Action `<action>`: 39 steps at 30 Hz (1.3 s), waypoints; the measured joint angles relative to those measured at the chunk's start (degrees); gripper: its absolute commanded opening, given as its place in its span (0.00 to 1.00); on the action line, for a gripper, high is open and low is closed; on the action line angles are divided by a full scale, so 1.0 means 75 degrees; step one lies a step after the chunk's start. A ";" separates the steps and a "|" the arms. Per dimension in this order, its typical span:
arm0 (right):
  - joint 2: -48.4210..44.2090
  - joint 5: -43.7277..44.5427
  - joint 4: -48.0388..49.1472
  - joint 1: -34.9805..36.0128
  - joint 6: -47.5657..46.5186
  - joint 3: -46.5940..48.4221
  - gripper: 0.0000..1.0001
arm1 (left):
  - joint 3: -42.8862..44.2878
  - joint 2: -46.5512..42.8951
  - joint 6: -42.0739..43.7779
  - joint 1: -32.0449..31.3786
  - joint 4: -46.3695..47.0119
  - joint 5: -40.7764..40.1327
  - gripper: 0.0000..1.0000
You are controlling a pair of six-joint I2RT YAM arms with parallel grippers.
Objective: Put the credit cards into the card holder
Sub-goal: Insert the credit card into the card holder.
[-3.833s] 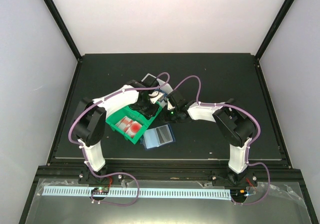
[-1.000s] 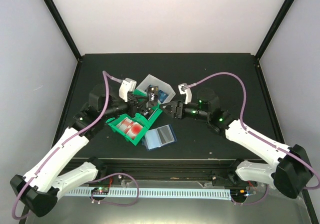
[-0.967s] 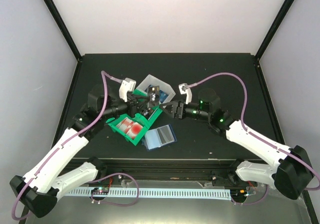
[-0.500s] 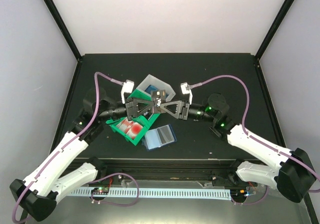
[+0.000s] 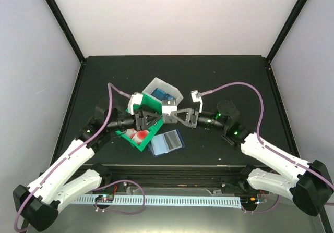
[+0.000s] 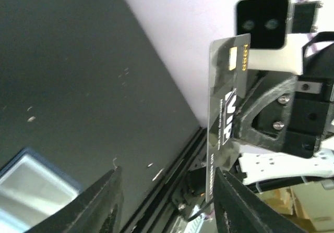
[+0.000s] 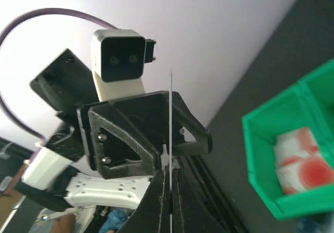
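Observation:
A black credit card [image 6: 225, 119] with white lettering stands on edge in mid-air over the bins. My right gripper [image 7: 170, 178] is shut on it; in the right wrist view the card [image 7: 170, 118] shows as a thin vertical line between the closed jaws. My left gripper [image 6: 167, 201] faces it with its fingers open, the card close by the right-hand finger [image 6: 245, 201]. From above, the two grippers meet tip to tip [image 5: 166, 117]. The card holder [image 5: 166, 142] lies open on the table, its clear sleeves up, just near of them.
A green bin [image 5: 128, 136] with red-and-white cards [image 7: 300, 160] sits under the left gripper. A white bin [image 5: 156, 83] holding blue cards [image 5: 163, 94] stands behind it. The table's black front rail [image 6: 172, 175] runs close by.
The right gripper has shut on the black card and the left gripper has opened off it. Both grippers have shifted slightly toward the near side.

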 measured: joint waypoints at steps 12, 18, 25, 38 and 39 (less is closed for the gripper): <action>0.0420 0.1189 -0.2576 0.0000 -0.1023 -0.1137 0.01 | -0.1716 0.0254 0.0017 -0.1157 -0.0752 -0.2503 0.48; 0.1466 0.1090 -0.2661 0.0003 -0.1297 -0.1440 0.01 | -0.2107 0.1821 -0.0516 -0.2154 -0.0364 -0.3794 0.42; 0.2116 0.0901 -0.2387 0.0015 -0.1545 -0.1437 0.01 | -0.1988 0.2949 -0.0950 -0.2241 -0.0326 -0.5164 0.59; 0.3622 0.0519 -0.1682 0.0093 -0.1603 -0.0764 0.01 | -0.1719 0.2847 -0.1037 -0.1740 -0.0938 -0.6339 0.69; 0.3736 0.0472 -0.1600 0.0111 -0.1606 -0.0688 0.01 | -0.1737 0.2725 -0.1052 -0.1740 -0.0973 -0.6301 0.68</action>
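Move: The open card holder lies far below both hands: from the right hand, which holds the dark card, about 29 cm down, 5 cm left and 3 cm back; from the left, some 29 cm down, 3 cm right and 3 cm back. From the right hand, the green box's middle is about 14 cm left, 9 cm ahead and 27 cm down, its white tray 7 cm left, 17 cm ahead at that same depth. Right hand lowers the pinched dark card about 25 cm towards the card holder; left sinks alongside, opening wider. ##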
